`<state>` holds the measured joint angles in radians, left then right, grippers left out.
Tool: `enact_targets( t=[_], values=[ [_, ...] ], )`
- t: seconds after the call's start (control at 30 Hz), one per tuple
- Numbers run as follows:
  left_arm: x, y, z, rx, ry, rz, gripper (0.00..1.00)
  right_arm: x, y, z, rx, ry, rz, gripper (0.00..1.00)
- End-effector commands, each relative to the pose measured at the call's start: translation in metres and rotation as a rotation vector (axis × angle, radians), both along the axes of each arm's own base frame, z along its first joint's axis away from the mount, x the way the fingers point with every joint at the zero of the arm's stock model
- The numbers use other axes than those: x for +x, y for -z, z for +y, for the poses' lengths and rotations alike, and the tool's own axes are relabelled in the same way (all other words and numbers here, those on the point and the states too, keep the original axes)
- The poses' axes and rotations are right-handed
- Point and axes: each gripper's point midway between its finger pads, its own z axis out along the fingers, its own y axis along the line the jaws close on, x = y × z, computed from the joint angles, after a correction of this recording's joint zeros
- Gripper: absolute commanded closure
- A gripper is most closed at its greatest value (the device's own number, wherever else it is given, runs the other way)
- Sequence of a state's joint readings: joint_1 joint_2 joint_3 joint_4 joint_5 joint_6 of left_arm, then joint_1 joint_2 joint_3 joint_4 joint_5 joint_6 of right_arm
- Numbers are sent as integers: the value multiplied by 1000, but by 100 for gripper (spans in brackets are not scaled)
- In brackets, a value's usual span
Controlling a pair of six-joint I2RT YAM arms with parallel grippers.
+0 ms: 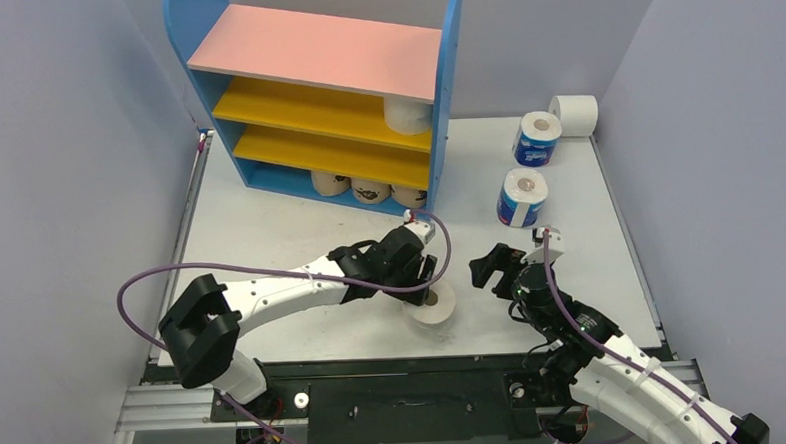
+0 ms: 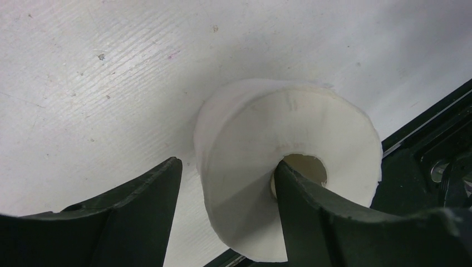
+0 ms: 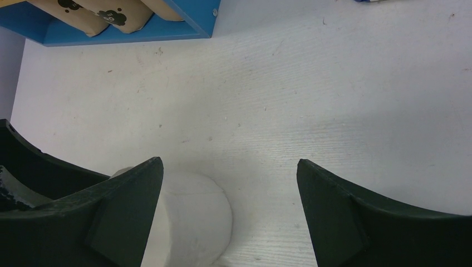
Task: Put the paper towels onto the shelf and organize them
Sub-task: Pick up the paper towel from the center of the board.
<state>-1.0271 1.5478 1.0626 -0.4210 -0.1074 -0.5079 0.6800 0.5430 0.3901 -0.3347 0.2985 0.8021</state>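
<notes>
A plain white roll [image 1: 435, 305] stands on end near the table's front edge. My left gripper [image 1: 422, 286] is open over it. In the left wrist view [image 2: 228, 162] one finger sits in the roll's [image 2: 289, 139] hollow core and the other stands outside its wall with a small gap. My right gripper [image 1: 493, 268] is open and empty just right of this roll; the roll shows by its left finger in the right wrist view [image 3: 189, 217]. The shelf [image 1: 450, 79] stands at the back left. It holds a white roll [image 1: 407, 113] on the upper yellow board and three tan printed rolls [image 1: 371, 191] on the blue base.
Two blue-wrapped rolls [image 1: 537, 139] [image 1: 521, 197] stand upright at the back right, and a white roll [image 1: 574, 114] lies on its side by the right wall. The shelf's blue base [image 3: 183, 16] and tan rolls [image 3: 106, 14] show at the top of the right wrist view.
</notes>
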Motion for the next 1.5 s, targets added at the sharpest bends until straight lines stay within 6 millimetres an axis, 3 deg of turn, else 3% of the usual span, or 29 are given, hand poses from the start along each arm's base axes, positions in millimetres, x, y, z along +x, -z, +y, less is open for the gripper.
enact_targets(
  t=[0.0, 0.23, 0.4, 0.5, 0.7, 0.83, 0.97, 1.23, 1.47],
  values=[
    [5, -13, -14, -36, 23, -26, 46, 3, -2, -3, 14, 26, -16, 15],
    [4, -28, -8, -62, 15, -47, 70, 4, -7, -5, 7, 32, -25, 15],
    [12, -52, 6, -86, -39, -91, 75, 5, -8, -7, 2, 39, -30, 15],
    [23, -76, 23, -152, -120, -122, 78, 6, -7, -8, -5, 40, -30, 15],
    [74, -124, 93, -280, -407, -180, 80, 9, -8, -8, -24, 36, -37, 15],
    [104, -168, 136, -317, -604, -253, 80, 13, -11, -9, -38, 41, -44, 15],
    [130, -210, 163, -324, -753, -305, 80, 15, -17, -9, -51, 38, -54, 15],
    [171, -271, 172, -416, -907, -370, 80, 20, -24, -10, -67, 36, -66, 15],
    [197, -293, 172, -454, -937, -388, 80, 22, -25, -10, -74, 35, -66, 15]
  ],
)
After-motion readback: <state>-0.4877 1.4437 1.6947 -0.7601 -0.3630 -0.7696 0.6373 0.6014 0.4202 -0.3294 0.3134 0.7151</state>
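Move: My left fingers already straddle the wall of the white paper towel, one over its core and one outside. Its middle is about 2 cm back, 3 cm right and 4 cm below. The nearest brown roll on the bottom shelf stands some 25 cm ahead, 1 cm left and 3 cm below; the shelved white roll is about 28 cm ahead, 1 cm left and 25 cm higher. The blue-wrapped roll is 22 cm ahead, 23 cm right. From my right hand the paper towel lies 12 cm left, 4 cm back and 7 cm below. I close my left fingers to pinch the paper towel's wall between core and outside, then carry it up off the board in a fast sweep up, forward and left towards the shelf. It rises about 25 cm and turns some 50 degrees counter-clockwise as the fingers tip up a little; the leftward swing fades before the end while the hand still climbs and goes forward, grip kept. ##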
